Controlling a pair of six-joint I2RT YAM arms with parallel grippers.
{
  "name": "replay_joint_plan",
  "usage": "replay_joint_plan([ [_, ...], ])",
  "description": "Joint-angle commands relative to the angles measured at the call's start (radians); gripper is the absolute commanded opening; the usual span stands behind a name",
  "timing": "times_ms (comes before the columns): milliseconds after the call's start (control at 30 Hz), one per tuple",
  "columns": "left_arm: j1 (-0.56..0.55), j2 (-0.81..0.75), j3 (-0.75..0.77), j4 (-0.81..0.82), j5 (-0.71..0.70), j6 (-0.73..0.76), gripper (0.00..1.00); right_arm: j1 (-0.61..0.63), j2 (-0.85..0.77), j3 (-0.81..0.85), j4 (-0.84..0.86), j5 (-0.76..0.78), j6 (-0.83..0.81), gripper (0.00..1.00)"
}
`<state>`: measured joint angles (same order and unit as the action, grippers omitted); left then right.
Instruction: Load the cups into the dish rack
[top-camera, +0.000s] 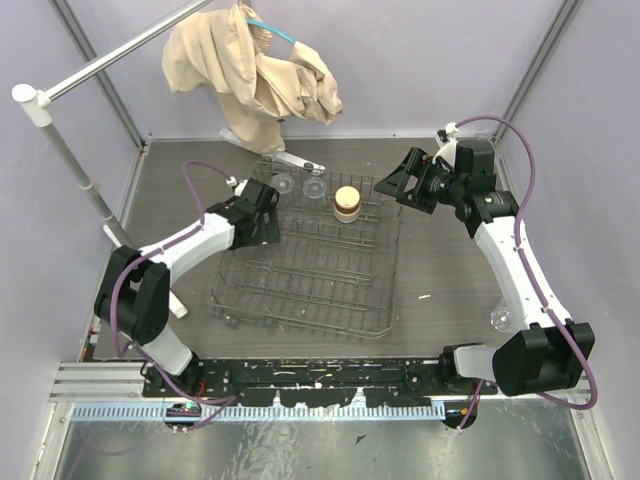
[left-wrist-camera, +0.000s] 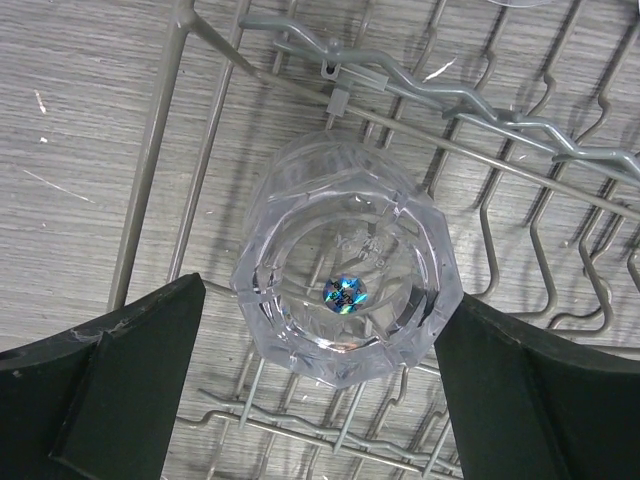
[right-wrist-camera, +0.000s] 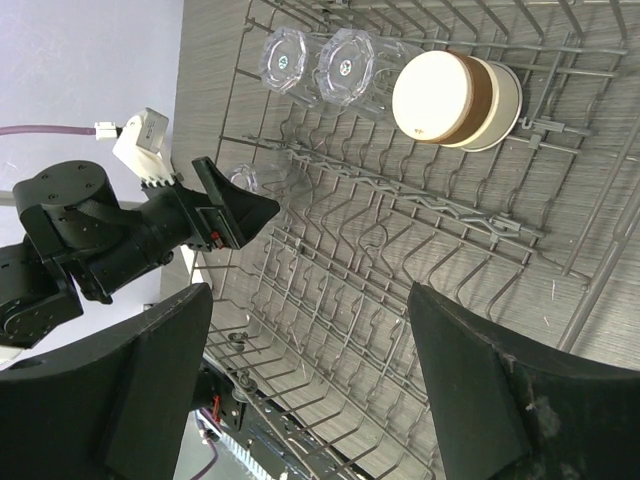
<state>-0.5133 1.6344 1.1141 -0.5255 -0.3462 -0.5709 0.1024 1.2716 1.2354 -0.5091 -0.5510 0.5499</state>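
The grey wire dish rack (top-camera: 330, 290) lies mid-table. In the left wrist view a clear faceted cup (left-wrist-camera: 345, 290) stands base-up among the prongs at the rack's left edge (left-wrist-camera: 150, 170). My left gripper (left-wrist-camera: 322, 300) straddles it, open, with a gap at the left finger (left-wrist-camera: 120, 380). Along the rack's far side stand two clear cups (top-camera: 283, 184) (top-camera: 314, 187) and the tan-brown cup (top-camera: 347, 203). One more clear cup (top-camera: 500, 320) stands on the table at the right. My right gripper (top-camera: 397, 186) hovers open and empty over the rack's far right corner.
A beige cloth (top-camera: 255, 70) hangs from a white pole (top-camera: 110, 55) at the back. Pale lavender walls enclose the table on the left, back and right. The right wrist view shows the left gripper (right-wrist-camera: 225, 215) beside its clear cup (right-wrist-camera: 250, 180).
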Motion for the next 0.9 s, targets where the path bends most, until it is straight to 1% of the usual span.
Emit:
replay_joint_plan([
  [0, -0.002, -0.035, 0.049, -0.027, -0.006, -0.001, 1.00, -0.004, -0.040, 0.006, 0.032, -0.001, -0.024, 0.85],
  [100, -0.002, -0.051, 0.090, -0.053, -0.017, 0.004, 0.98, -0.005, -0.036, 0.003, 0.024, 0.014, -0.031, 0.85],
  [267, -0.002, -0.084, 0.169, -0.102, -0.039, 0.019, 0.98, -0.023, -0.009, 0.039, -0.042, 0.072, -0.070, 0.85],
  [467, -0.002, -0.109, 0.286, -0.160, -0.063, 0.051, 0.98, -0.079, 0.080, 0.154, -0.123, 0.153, -0.095, 0.85],
  [567, -0.002, -0.102, 0.340, -0.184, -0.060, 0.082, 0.98, -0.100, 0.155, 0.233, -0.139, 0.223, -0.106, 0.85],
  [700, -0.002, -0.065, 0.432, -0.237, -0.038, 0.111, 0.98, -0.139, 0.272, 0.362, -0.161, 0.357, -0.139, 0.85],
  [800, -0.002, -0.041, 0.474, -0.229, -0.004, 0.149, 0.98, -0.179, 0.387, 0.488, -0.181, 0.454, -0.183, 0.85],
  [867, 0.000, -0.018, 0.512, -0.234, 0.034, 0.173, 0.98, -0.213, 0.484, 0.624, -0.205, 0.492, -0.208, 0.85],
])
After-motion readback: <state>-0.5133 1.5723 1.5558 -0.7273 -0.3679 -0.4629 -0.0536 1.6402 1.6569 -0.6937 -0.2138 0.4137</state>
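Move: The clear cup just placed in the rack stands between the left hand's open fingers, its middle about 2 cm below. Two more clear cups are about 11 cm ahead, 6 and 13 cm right; the cream mug is 7 cm ahead, 20 right. From the right hand, the last far cup, hidden beneath the arm, is roughly 20 cm ahead, 26 right and 24 below; the mug is 7 ahead, 6 left, 22 below. Open left hand rises some 16 cm off the placed cup; right swings 16 cm forward-right, towards the far cup. ##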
